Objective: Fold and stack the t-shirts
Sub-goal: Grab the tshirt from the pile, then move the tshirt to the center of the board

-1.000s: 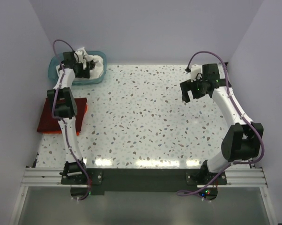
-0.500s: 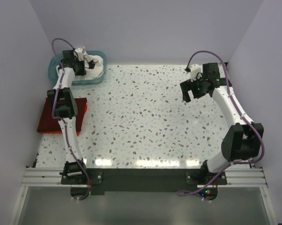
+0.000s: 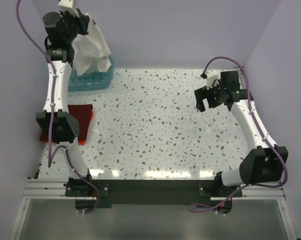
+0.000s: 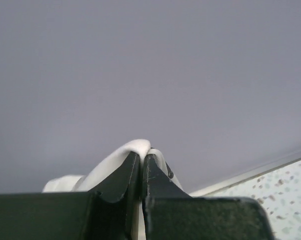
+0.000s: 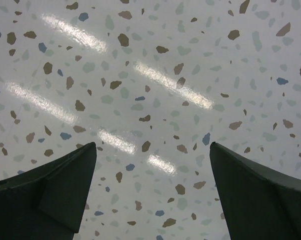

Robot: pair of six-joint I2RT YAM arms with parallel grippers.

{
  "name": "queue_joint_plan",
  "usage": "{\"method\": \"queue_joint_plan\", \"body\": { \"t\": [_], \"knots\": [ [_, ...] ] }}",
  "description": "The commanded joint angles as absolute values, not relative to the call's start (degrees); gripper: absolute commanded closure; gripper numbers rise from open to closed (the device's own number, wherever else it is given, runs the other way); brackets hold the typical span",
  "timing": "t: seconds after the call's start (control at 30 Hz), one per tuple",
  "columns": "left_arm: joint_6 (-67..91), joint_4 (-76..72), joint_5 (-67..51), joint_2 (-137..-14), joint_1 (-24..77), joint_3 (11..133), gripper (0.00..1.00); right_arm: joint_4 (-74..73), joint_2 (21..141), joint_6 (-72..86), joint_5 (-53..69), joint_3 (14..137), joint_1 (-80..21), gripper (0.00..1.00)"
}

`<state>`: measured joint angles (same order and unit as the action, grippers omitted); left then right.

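My left gripper is raised high at the back left, shut on the cream-white t-shirt, which hangs down from it into the teal tub. In the left wrist view the closed fingers pinch a fold of the white cloth against the grey wall. The dark red folded t-shirt lies at the left edge of the table, partly under the left arm, with a thin orange shirt edge along its right side. My right gripper is open and empty above the right of the table; its wrist view shows only bare terrazzo between the fingers.
The translucent teal tub stands at the back left corner. Grey walls close in the back and both sides. The speckled table top spreads between the two arms.
My left gripper has risen from inside the tub to high above it, lifting the cream-white t-shirt up with it. The right arm has shifted slightly.
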<state>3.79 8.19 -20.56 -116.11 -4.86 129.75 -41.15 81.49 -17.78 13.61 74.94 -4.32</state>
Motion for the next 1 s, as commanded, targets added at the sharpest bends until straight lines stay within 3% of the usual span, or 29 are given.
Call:
{"method": "queue_joint_plan", "body": {
  "t": [0.0, 0.3, 0.43, 0.53, 0.57, 0.73, 0.9, 0.97],
  "knots": [
    [8.2, -3.2, -26.0, -111.8, 1.3, 132.4, 1.0, -38.9, 78.1, -15.2, 14.0, 74.2, -4.1, 0.01],
    [17.6, -10.2, -33.2, -106.7, 14.3, 134.0, 1.0, -39.3, 75.0, -12.1, 13.2, 73.1, -2.6, 0.01],
    [21.5, -9.4, -36.5, -100.7, 13.2, 122.6, 1.0, -40.6, 73.5, -12.4, 14.1, 73.2, -1.3, 0.01],
    [21.9, -12.3, -43.1, -91.7, 9.2, 102.7, 0.38, -41.5, 71.1, -13.5, 14.9, 72.3, -0.6, 0.01],
    [21.4, -10.5, -43.3, -89.8, 6.1, 98.6, 0.0, -42.1, 70.3, -14.5, 15.0, 71.6, -0.5, 0.01],
    [13.3, 2.7, -41.7, -83.1, -5.5, 77.6, 0.0, -45.1, 65.9, -18.8, 16.7, 68.5, -0.4, 0.01],
    [-4.1, 16.2, -43.2, -85.5, -0.5, 76.5, 0.0, -49.5, 66.4, -23.3, 14.2, 65.8, -0.4, 0.01],
    [-12.7, 25.6, -42.9, -87.6, 5.7, 78.0, 0.04, -51.7, 69.4, -24.5, 11.7, 66.2, -0.4, 0.01]
  ]
}}
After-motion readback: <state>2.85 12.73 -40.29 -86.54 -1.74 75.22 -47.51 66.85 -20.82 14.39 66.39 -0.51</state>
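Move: The left hand holds the white t-shirt up over the far left, its middle hanging some 18 cm below. The bare middle of the table, where it is thrown, lies about 24 cm back, 45 cm right and 44 cm below. The blue tub is 1 cm ahead, 8 cm left and 40 cm down; the dark red pile is 27 cm back and 12 cm left, on the table. From the right hand that table spot is level ahead, 6 cm left, 19 cm down. Rightwards, back and up, the left hand whips the held t-shirt over the table, some 23 cm to the right, turning clockwise about 35 degrees. Near the swing's right end the fingers open wide to throw the shirt; the empty hand then swings back left and sinks about 30 cm, tipping down. The open right hand draws back about 7 cm, clear of the landing place. ##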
